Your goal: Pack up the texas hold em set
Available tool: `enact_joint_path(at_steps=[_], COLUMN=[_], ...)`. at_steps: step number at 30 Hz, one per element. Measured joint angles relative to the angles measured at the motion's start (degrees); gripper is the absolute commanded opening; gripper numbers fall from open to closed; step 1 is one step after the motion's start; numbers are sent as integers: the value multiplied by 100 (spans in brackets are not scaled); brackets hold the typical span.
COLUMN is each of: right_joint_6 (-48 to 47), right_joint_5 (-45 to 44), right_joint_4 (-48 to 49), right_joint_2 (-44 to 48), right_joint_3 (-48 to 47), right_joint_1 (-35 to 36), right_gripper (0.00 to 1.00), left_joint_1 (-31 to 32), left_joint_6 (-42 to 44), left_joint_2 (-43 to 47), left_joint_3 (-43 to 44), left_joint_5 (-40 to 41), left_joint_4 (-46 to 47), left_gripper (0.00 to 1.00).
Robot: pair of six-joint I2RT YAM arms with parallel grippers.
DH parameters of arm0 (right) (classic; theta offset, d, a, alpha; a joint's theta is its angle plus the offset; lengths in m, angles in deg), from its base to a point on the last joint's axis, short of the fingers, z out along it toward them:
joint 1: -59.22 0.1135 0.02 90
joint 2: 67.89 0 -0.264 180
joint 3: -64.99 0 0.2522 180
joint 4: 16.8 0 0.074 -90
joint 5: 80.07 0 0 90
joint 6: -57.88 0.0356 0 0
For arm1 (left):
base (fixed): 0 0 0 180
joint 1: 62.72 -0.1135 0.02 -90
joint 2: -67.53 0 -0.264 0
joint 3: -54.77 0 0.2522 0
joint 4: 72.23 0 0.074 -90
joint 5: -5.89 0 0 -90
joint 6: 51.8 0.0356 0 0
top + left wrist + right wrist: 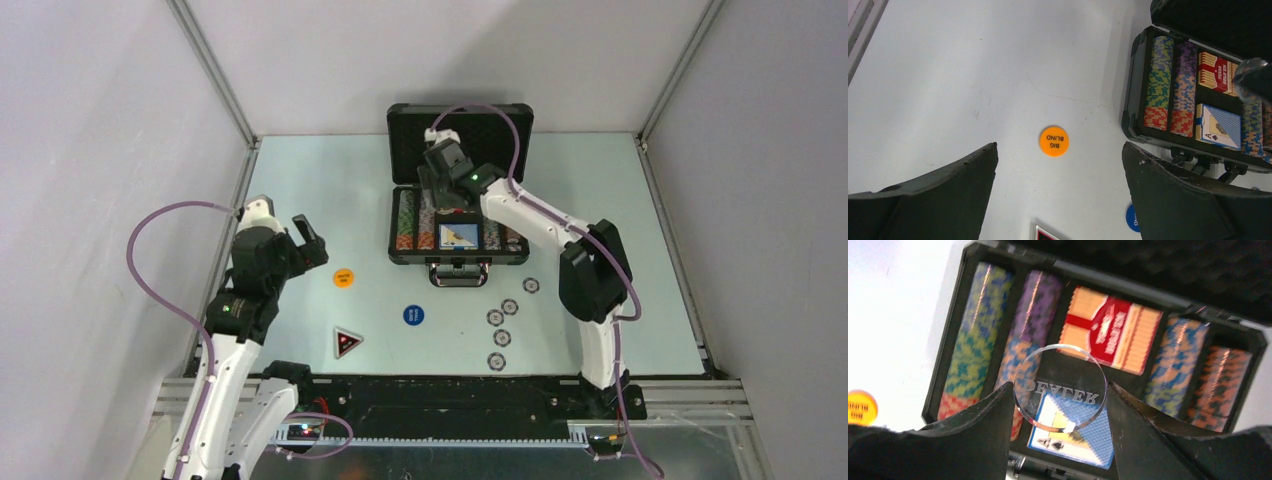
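Observation:
The dark briefcase [400,254] lies open at the table's far middle, with rows of striped chips [973,340], a red card box [1110,330] and a blue deck [1073,437] inside. My right gripper [1060,387] hovers over the case, shut on a clear round dealer button [1058,367] held by its edges. My left gripper [1060,145] hangs open above the table, left of the case and over the orange big-blind button [1054,141]. A blue button [414,315], a dark triangular marker [346,342] and several loose chips [502,338] lie on the table.
White enclosure walls with metal posts stand around the table. The raised case lid [405,125] stands behind my right gripper [445,190]. The loose chips sit in front of the case handle [459,273], near the right arm's base.

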Motion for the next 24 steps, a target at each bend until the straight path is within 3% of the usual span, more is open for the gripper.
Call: enact_joint_path(at_steps=[10,24], right_joint_6=[-90,-109], right_joint_5=[160,358], right_joint_4=[-317,-455], right_joint_2=[-1029,-1611], right_joint_3=[-1342,-1456], right_joint_1=[-702,-918], right_gripper=[50,53], left_joint_1=[2,7], left_joint_6=[-2,0], left_joint_2=[17,131], left_joint_3=[-2,-96], left_joint_5=[-103,-129], left_joint_4=[-2,-11], left_gripper=[98,98])
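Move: The right hand already holds the clear dealer disc over the open case. The red Texas Hold'em card box lies about 7 cm ahead, 4 cm to its right and 9 cm below; at nearly that depth, the blue card pack is 1 cm back and 5 cm right, and the purple chip stack 3 cm ahead and 3 cm left. From the idle left hand the card box is some 9 cm ahead, 29 cm right and 16 cm below. Keeping the upright-held pinch on the clear dealer disc, the right hand carries it about 7 cm forward and 4 cm to the right, nearly level at first, until it is over the red Texas Hold'em card box beside the case's hinge. With the forward travel almost spent it sinks some 7 cm towards that box, easing off at the end, while the wrist tips slightly further down and turns about 5 degrees clockwise, fingers still shut on the disc. ##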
